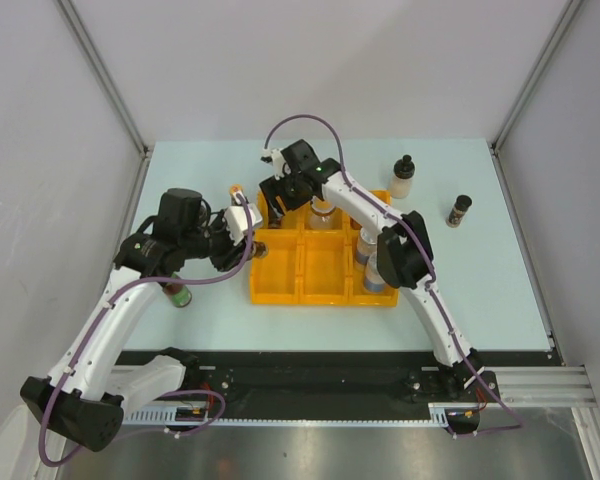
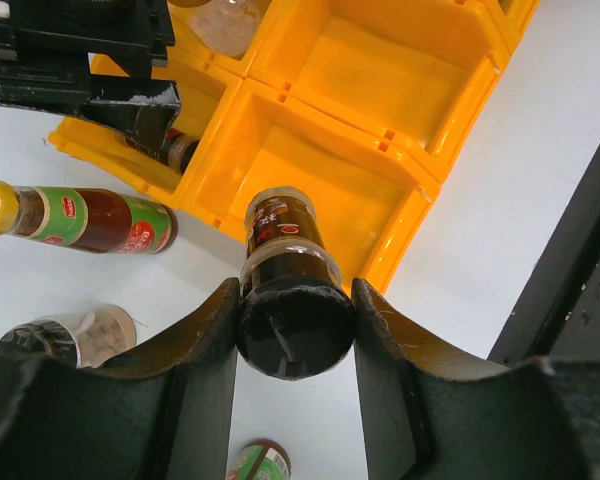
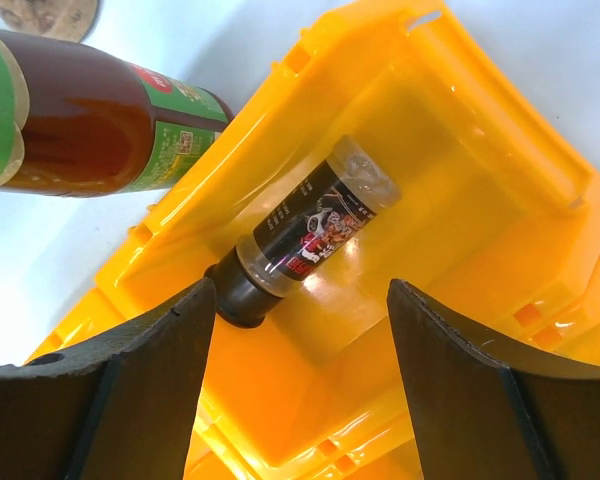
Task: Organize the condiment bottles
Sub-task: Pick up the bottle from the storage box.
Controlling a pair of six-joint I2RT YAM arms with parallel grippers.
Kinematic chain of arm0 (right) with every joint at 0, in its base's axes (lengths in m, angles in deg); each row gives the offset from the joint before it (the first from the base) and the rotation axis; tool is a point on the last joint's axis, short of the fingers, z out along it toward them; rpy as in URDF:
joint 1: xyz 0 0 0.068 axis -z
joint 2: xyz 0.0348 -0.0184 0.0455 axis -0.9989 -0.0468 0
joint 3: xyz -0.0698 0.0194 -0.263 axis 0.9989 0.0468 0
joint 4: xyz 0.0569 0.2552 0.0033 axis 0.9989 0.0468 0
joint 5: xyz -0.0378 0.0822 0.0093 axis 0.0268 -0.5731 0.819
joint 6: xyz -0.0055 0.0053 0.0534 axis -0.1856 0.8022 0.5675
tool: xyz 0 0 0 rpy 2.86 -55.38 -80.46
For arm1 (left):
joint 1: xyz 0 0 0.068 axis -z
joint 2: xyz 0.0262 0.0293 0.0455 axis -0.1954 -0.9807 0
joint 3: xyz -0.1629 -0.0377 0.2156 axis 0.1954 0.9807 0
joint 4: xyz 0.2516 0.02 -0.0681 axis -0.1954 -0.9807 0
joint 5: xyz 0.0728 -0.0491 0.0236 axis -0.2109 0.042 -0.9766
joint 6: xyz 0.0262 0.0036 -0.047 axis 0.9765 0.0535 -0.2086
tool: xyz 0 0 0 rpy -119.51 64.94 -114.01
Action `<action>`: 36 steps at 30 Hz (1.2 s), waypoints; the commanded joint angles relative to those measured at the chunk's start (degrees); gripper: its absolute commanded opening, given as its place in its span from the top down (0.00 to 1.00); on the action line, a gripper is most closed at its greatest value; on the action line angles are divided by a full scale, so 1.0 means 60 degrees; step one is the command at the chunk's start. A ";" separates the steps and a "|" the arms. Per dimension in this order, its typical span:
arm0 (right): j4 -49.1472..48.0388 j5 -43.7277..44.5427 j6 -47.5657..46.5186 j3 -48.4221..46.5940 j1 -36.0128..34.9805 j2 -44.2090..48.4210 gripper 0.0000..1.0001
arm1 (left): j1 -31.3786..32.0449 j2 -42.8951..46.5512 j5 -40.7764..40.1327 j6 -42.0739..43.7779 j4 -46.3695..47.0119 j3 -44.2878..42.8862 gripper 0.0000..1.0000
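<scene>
My left gripper is shut on the black cap of a spice jar, one of the condiment bottles. It holds the jar over a near-left compartment of the yellow tray. In the top view, the left gripper is at the tray's left edge. My right gripper stands open over another compartment. A second black-capped spice jar lies on its side there, its cap close to the left finger. From above, the right gripper sits over the tray's far-left corner. A red sauce bottle stands on the table beside the tray.
Jars stand in the tray's middle and right compartments. A white bottle and a dark jar stand at the back right. A clear jar and a green-labelled bottle lie left of the tray, below my left arm.
</scene>
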 commanded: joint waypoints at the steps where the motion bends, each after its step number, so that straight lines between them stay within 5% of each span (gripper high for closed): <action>1: 0.0332 0.0606 -0.0354 -0.0139 -0.0207 -0.0155 0.25 | 0.0064 0.0038 0.0294 -0.0198 0.0410 0.0030 1.00; 18: 0.0492 0.1252 -0.0486 0.0051 -0.0676 -0.1123 0.33 | 0.0064 0.0228 0.0235 -0.0096 0.0468 0.0366 1.00; 27: 0.0917 0.1779 -0.0661 -0.0226 -0.0691 -0.1357 0.49 | 0.0050 0.0243 0.0293 -0.0110 0.0512 0.0439 1.00; 31: 0.0961 0.1838 -0.0720 -0.0226 -0.0676 -0.1226 0.67 | 0.0064 0.0258 0.0264 -0.0096 0.0527 0.0440 1.00; 36: 0.0888 0.2071 -0.0954 -0.0197 -0.0647 -0.0554 0.76 | 0.0050 0.0243 0.0235 -0.0096 0.0556 0.0483 1.00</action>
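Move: The small black-capped bottle lies in the storage box's far-left compartment, its cap end nearest the robot; its middle is about 5 cm below the right hand, 2 cm farther out and 2 cm left. The green-labelled sauce bottle stands just outside the box, level with this hand and some 9 cm left; the clear jar in the next compartment is about 9 cm right and 1 cm ahead. From the left hand, the lying bottle is roughly 20 cm ahead, 11 cm right and 18 cm down. Lower the open right gripper about 4 cm into the far-left compartment, easing some 2.5 cm left and a little back, to bring the fingers down over the neck and cap end of the lying bottle. Near the bottom, bring the fingers most of the way together across that end, then drift about 1 cm right and rise about 1 cm as they go on closing. ##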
